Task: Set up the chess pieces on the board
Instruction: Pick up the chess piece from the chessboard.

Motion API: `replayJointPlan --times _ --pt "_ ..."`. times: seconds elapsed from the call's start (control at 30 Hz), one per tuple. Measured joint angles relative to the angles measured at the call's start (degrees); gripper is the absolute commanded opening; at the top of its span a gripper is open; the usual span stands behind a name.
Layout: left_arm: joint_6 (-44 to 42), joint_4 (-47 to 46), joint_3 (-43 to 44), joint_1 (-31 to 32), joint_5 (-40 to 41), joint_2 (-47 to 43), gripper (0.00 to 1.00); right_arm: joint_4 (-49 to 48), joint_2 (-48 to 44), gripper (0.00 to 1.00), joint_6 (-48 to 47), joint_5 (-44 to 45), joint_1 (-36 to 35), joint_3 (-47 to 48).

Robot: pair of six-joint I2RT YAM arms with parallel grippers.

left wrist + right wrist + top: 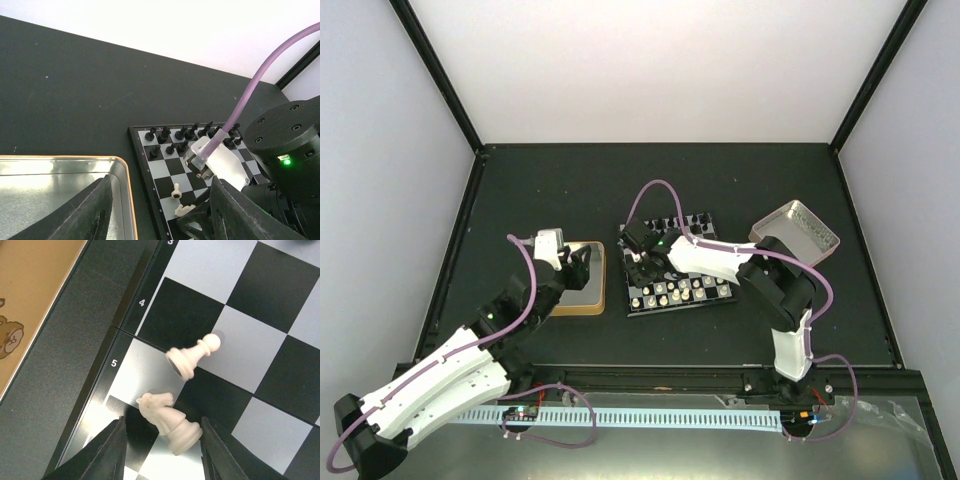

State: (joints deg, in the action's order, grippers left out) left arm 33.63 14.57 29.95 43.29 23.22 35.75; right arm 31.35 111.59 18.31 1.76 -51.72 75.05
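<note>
The board (712, 290) lies mid-table, with black chess pieces (164, 134) standing along its far rows and cream ones (665, 293) in its near rows. Near the board's left edge, a cream knight (169, 423) and a cream pawn (192, 358) lie on their sides. My right gripper (162, 426) hangs low over the board, open, its fingers (111, 450) on either side of the fallen knight. The left finger stands apart from the knight. My left gripper (161, 186) is open with nothing in it, above the right edge of the gold-rimmed tray (60, 185).
The gold-rimmed tray (597, 290) sits just left of the board. A silver tin (800, 232) stands tilted at the board's right, behind the right arm. A purple cable (260, 85) arcs over the right wrist above the board.
</note>
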Motion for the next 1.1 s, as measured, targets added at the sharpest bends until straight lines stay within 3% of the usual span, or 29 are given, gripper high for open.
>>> replayJointPlan --times 0.2,0.47,0.7,1.1 --pt "0.0 0.0 0.0 -0.11 -0.17 0.0 0.55 0.7 -0.07 0.33 -1.64 -0.35 -0.02 0.04" --pt "0.0 0.0 0.0 -0.11 -0.35 0.0 0.55 2.27 0.28 0.32 -4.02 -0.11 -0.87 0.85" --pt "0.0 0.0 0.0 -0.22 -0.37 0.0 0.55 2.08 1.29 0.18 -5.66 1.36 -1.29 1.9" --pt "1.25 -0.02 -0.09 -0.48 -1.88 0.85 0.55 -3.63 0.0 0.15 -6.4 2.56 -1.29 -1.27"
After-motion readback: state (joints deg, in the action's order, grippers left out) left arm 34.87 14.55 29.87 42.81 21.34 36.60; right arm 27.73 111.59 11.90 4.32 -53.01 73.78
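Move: The white knight lies on its side almost between my right fingertips, about 1 cm ahead of the hand point and 1 cm below, level left-right. The fallen white pawn lies some 3 cm farther out than the knight. The nearest standing white pawn is roughly 4 cm back and 2 cm right of my right hand. The left tray's middle is about 14 cm left and 1 cm back. From my left hand the knight lies some 12 cm right, 4 cm ahead and 20 cm below. I shut my right fingers on the knight's base in two steps, from under half open to nearly shut, until they pinch it from both sides and the grip effort rises. Keeping low over the board, I ease the hand back barely 1 cm, then forward again by about 1 cm and slightly left, turning it about 5 degrees counter-clockwise. ##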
